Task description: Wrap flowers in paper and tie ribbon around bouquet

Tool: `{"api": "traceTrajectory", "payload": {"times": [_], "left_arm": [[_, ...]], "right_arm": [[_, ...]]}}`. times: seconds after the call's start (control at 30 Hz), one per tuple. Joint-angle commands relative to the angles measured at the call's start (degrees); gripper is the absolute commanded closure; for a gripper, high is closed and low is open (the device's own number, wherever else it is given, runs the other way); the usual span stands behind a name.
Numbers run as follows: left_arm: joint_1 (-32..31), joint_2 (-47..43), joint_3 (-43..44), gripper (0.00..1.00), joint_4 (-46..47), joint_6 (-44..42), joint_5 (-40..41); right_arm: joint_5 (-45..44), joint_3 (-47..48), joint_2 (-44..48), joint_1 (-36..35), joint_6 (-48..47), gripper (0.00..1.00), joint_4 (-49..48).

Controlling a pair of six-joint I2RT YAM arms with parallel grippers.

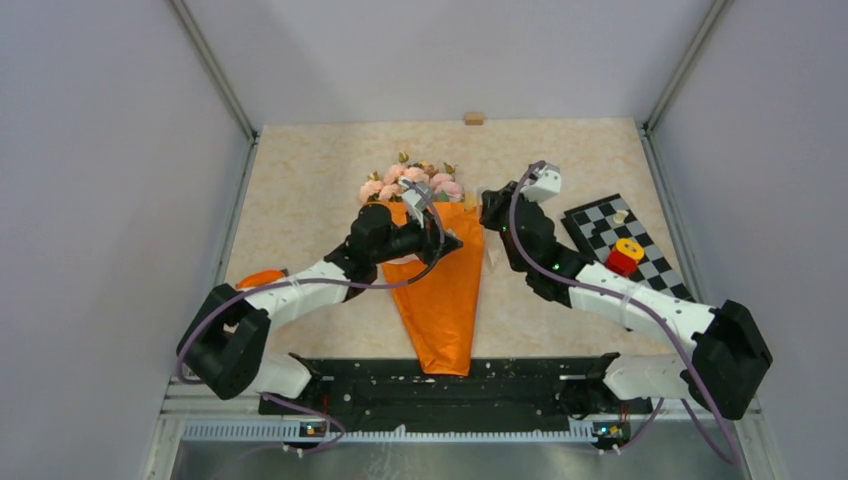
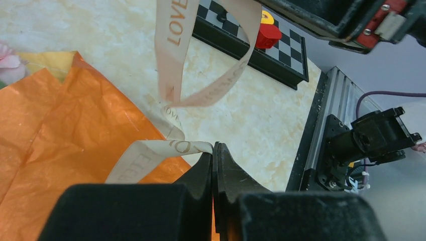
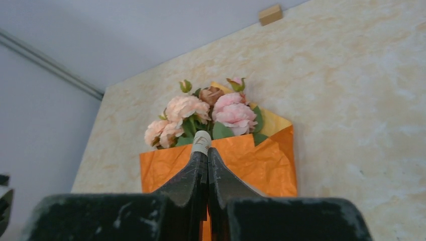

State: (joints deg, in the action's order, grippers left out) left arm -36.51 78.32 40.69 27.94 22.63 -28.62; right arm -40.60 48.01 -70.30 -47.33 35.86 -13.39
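Observation:
The bouquet [image 1: 440, 290] lies mid-table, a cone of orange paper [image 2: 75, 130] with its tip toward the arms. The pink flowers [image 3: 201, 113] stick out of its far end. My left gripper [image 1: 455, 243] hovers at the cone's upper right edge. In the left wrist view that gripper [image 2: 216, 146] is shut on the cream ribbon [image 2: 173, 35], which is printed with letters and loops up and away. My right gripper [image 1: 484, 208] is just right of the blooms. In the right wrist view it [image 3: 206, 149] is shut on a ribbon end [image 3: 202, 141] that pokes out past the tips.
A black-and-white checkered board [image 1: 625, 245] lies at the right with a red-and-yellow piece [image 1: 625, 257] on it. A small wooden block [image 1: 474, 118] sits at the far edge. A small orange object [image 1: 262, 278] shows under the left arm. Grey walls close in both sides.

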Motion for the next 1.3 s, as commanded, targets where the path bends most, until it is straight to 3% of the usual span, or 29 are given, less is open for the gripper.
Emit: {"api": "traceTrajectory", "payload": {"times": [0.0, 0.53, 0.7, 0.87, 0.97, 1.13, 1.27], "left_arm": [[-1.5, 2.7, 3.9, 0.99, 4.4, -2.9, -2.2], [-3.0, 8.3, 7.1, 0.86, 7.6, -6.4, 1.2], [-3.1, 9.6, 7.2, 0.73, 9.2, -6.6, -2.2], [-3.6, 10.8, 6.6, 0.66, 11.2, -6.7, -4.2], [-3.7, 10.8, 6.6, 0.60, 8.0, -7.2, -2.5], [-3.8, 10.2, 5.0, 0.45, 1.3, -9.2, 6.9], [-3.9, 12.0, 7.3, 0.42, -6.9, -10.6, 8.7]], "right_arm": [[10.1, 2.7, 0.9, -0.5, 0.4, 1.00, -4.5], [23.0, 4.0, -2.3, -0.6, 6.0, 1.00, -5.9], [22.7, 4.2, -3.1, -0.6, 6.8, 1.00, -5.7], [21.6, 4.3, -3.2, -0.6, 6.8, 1.00, -5.1], [20.2, 4.2, -2.7, -0.6, 6.5, 1.00, -3.6], [13.9, 1.4, -0.3, -0.3, 4.7, 1.00, -1.3], [8.9, -1.2, 2.0, 3.1, 4.3, 1.00, 1.6]]}}
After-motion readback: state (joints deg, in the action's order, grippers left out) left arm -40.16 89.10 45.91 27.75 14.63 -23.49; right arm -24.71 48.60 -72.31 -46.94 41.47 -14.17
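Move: Both hands pinch the ribbon above the wrapped bouquet. From the left hand, the hanging ribbon loop lies about 6 cm right, 2 cm ahead and slightly above; the orange paper's middle is some 10 cm back, 3 cm left and 15 cm below. The right hand's target, the ribbon crossing at the left fingertips, is roughly 5 cm back, 6 cm left and 6 cm below it; the flowers lie 6 cm ahead, 14 cm left and 18 cm down. Left opens around the ribbon, shifting 4 cm right, then down; right swings its end 7 cm left, partly back. ##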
